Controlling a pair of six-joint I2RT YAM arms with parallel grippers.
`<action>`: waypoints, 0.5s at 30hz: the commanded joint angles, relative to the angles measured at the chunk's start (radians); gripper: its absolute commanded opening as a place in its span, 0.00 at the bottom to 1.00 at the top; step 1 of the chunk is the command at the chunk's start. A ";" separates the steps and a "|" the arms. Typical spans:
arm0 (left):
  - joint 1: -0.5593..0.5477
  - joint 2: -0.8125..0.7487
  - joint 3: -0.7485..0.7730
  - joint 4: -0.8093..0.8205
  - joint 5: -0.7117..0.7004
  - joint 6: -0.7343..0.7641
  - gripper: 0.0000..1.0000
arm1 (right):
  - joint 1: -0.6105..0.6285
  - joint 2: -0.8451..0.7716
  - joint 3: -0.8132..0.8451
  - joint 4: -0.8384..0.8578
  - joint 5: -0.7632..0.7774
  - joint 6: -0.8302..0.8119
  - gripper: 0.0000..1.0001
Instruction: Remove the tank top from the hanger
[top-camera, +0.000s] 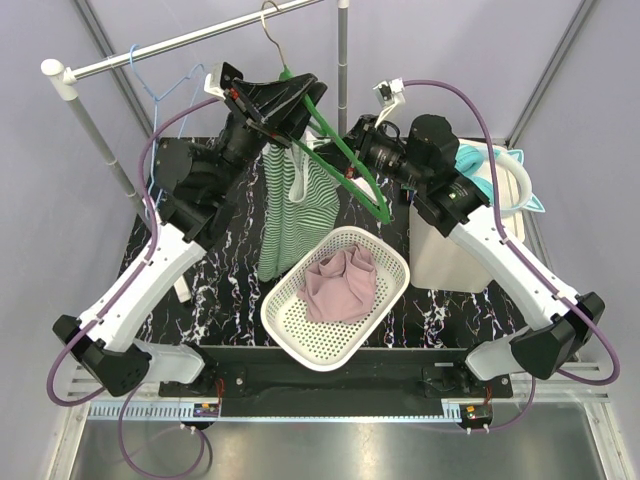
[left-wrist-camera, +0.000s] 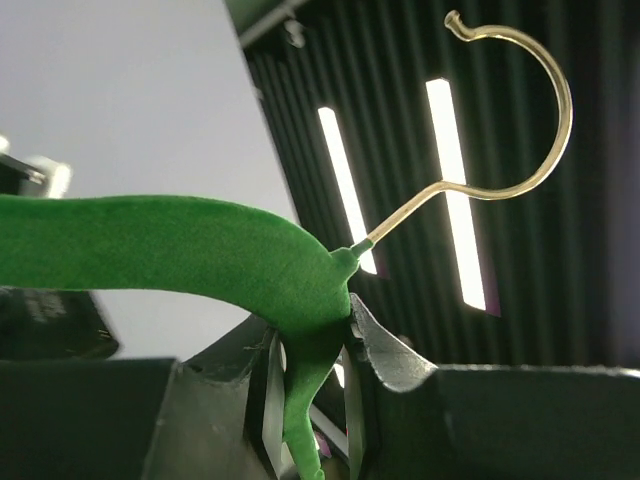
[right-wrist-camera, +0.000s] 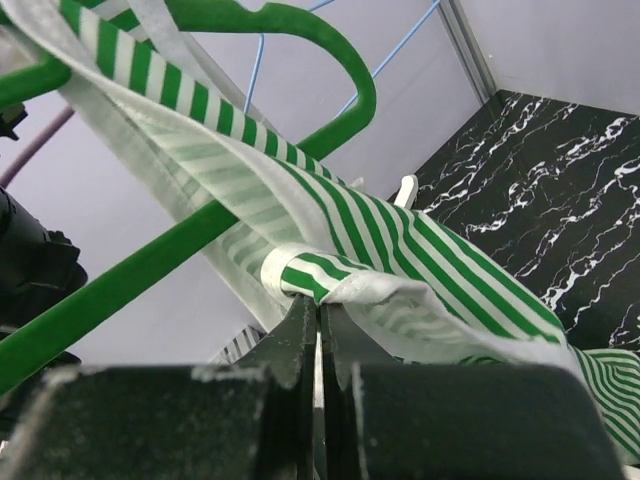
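The green hanger (top-camera: 350, 165) hangs tilted in the air, off the rail, its metal hook (left-wrist-camera: 520, 120) pointing up. My left gripper (top-camera: 303, 92) is shut on the hanger's neck (left-wrist-camera: 315, 330), with the green stem pinched between both jaws. The green-and-white striped tank top (top-camera: 295, 215) droops from the hanger toward the table. One strap is still looped over a hanger arm (right-wrist-camera: 150, 270). My right gripper (right-wrist-camera: 320, 305) is shut on a fold of the tank top's white-edged strap (right-wrist-camera: 330, 275), behind the hanger in the top view (top-camera: 338, 142).
A white perforated basket (top-camera: 290, 335) holding a pink cloth (top-camera: 340, 285) sits below the tank top. A white bin (top-camera: 450, 260) with teal items (top-camera: 490, 170) stands at the right. The metal rail (top-camera: 190, 40) carries a blue wire hanger (top-camera: 165, 85) at the back left.
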 joint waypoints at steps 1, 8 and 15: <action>0.003 -0.030 -0.025 0.313 0.042 -0.180 0.00 | -0.006 -0.011 0.046 0.058 0.006 -0.041 0.00; 0.003 -0.100 -0.077 0.253 -0.049 -0.284 0.00 | -0.006 -0.029 0.040 0.040 0.089 -0.075 0.00; 0.099 -0.136 -0.302 0.519 -0.189 -0.338 0.00 | -0.006 -0.106 0.071 0.059 0.065 -0.155 0.00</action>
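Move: High over the basket, the left hand grips the green hanger just below its hook; the tank top's edge pinched by the right hand lies about 7 cm farther out, 2 cm to its right and 18 cm lower. The hanger's bare end slants off some 9 cm back, 11 cm right and 14 cm down. From the right hand, the tank top's hanging body is about 2 cm back, 5 cm left and 15 cm below, the basket 11 cm back, 4 cm right and 42 cm below. Drawing the green hanger away from the right hand, the left hand first eases back, left and slightly up, then sweeps more quickly left, about 6 cm in all, its left side dipping some 10 degrees. The right hand keeps its pinch on the tank top and gives only a centimetre or so forward and right as a counter-hold. ##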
